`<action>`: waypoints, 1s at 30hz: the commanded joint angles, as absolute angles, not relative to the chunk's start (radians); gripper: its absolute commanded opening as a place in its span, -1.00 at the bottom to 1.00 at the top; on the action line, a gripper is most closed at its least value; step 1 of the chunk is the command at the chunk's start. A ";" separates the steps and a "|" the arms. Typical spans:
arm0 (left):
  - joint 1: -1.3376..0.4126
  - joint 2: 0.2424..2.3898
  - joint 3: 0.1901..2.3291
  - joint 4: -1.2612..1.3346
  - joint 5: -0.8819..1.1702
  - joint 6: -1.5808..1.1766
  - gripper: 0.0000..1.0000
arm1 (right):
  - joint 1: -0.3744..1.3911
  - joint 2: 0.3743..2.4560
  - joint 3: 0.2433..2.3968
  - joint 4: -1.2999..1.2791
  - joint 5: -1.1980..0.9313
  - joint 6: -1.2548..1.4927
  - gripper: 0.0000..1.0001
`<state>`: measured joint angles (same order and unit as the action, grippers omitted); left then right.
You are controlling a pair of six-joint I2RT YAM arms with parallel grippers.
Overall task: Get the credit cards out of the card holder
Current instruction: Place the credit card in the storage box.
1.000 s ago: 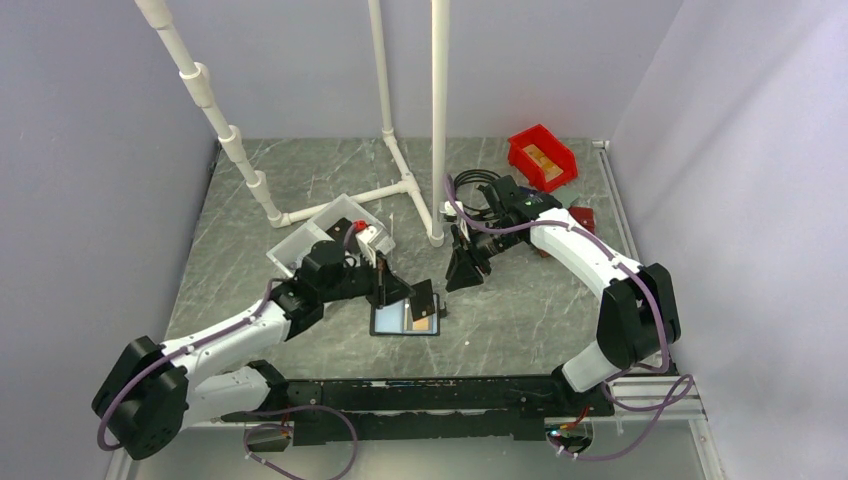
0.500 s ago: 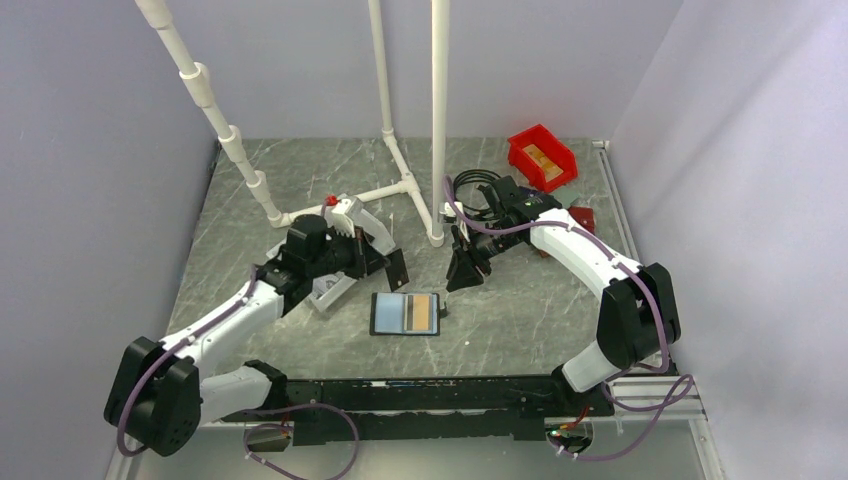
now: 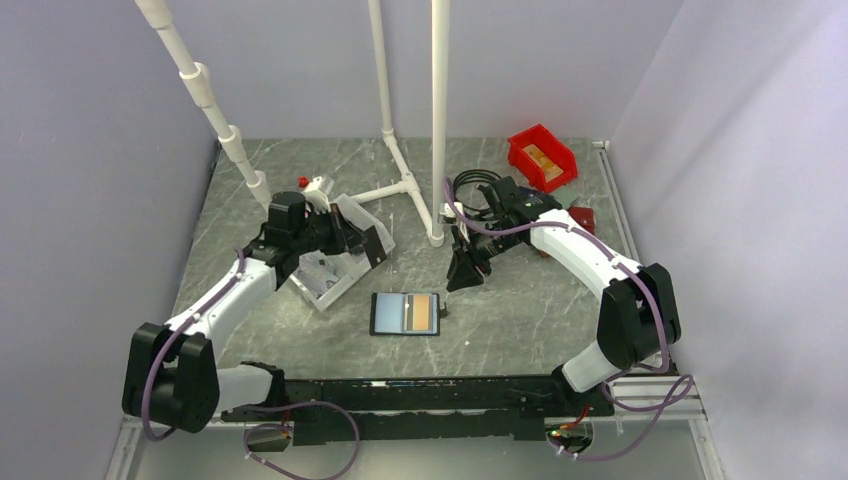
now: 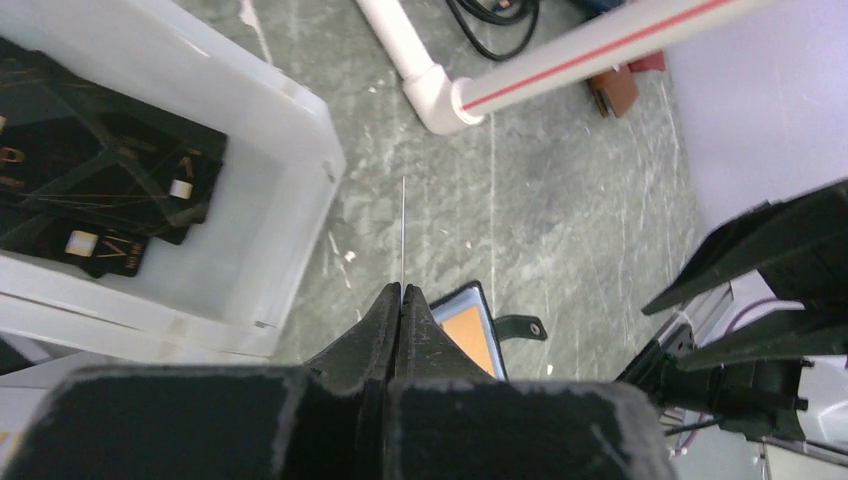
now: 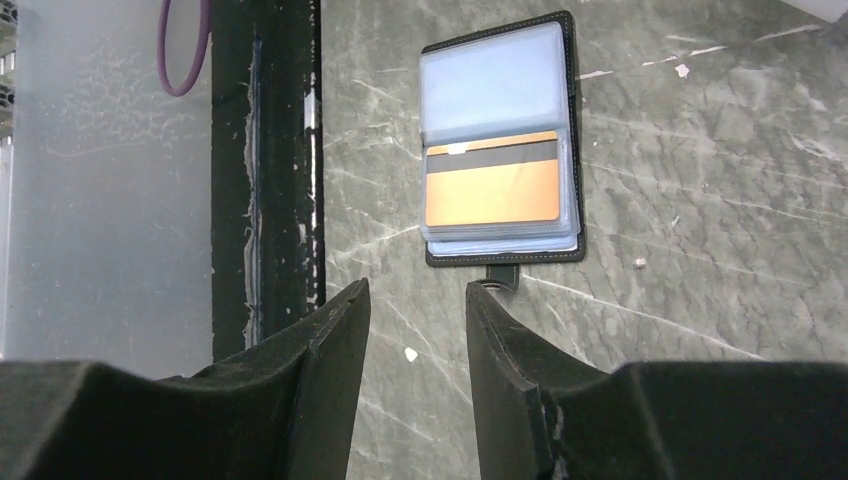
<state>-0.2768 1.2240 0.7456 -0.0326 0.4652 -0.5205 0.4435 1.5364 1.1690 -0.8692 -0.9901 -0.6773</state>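
Observation:
The black card holder (image 3: 405,313) lies open on the table, a gold-tan credit card (image 3: 424,312) showing through its clear sleeve. My left gripper (image 3: 368,245) is shut on another thin card (image 3: 378,246), held by the right rim of the white bin (image 3: 322,297). In the left wrist view that card (image 4: 402,225) appears edge-on as a fine line rising from the closed fingertips of the left gripper (image 4: 401,290). My right gripper (image 3: 462,278) hangs open just behind the holder's right side. In the right wrist view the right gripper (image 5: 415,290) is empty, with the holder (image 5: 497,70) and gold card (image 5: 492,190) ahead of it.
The white bin (image 4: 270,190) holds dark wallets or cards. A white PVC pipe frame (image 3: 438,120) stands at the back. A red bin (image 3: 541,157), a brown wallet (image 3: 582,217) and a coiled black cable (image 3: 470,185) lie behind the right arm.
My left gripper has lifted a card away from the open holder and swung it back and left to the white bin. The right arm has not moved.

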 commanded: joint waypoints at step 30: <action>-0.069 1.659 1.113 -0.137 0.499 -0.540 -0.41 | 0.437 1.489 1.164 -0.841 -0.979 -0.683 -0.14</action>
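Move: My left hand still pinches the black card. It goes for the storage box compartment with the black cards, about 10 cm ahead, 4 cm to the left and 15 cm below. The box's other compartment, with clear plastic pieces, lies level with me and some 11 cm left; the open card holder lies about 11 cm back and 11 cm right. From my waiting right hand, the black-card compartment is roughly 20 cm ahead and 27 cm left. I carry the pinched black card with my left hand about 10 cm forward and 6 cm left over the black-card compartment, sinking some 5 cm, mostly later on. The wrist tips the fingers down and swings counter-clockwise, each a bit over 10 degrees. As the travel eases off I open the fingers about a quarter and let go of the card while still sinking slowly. ##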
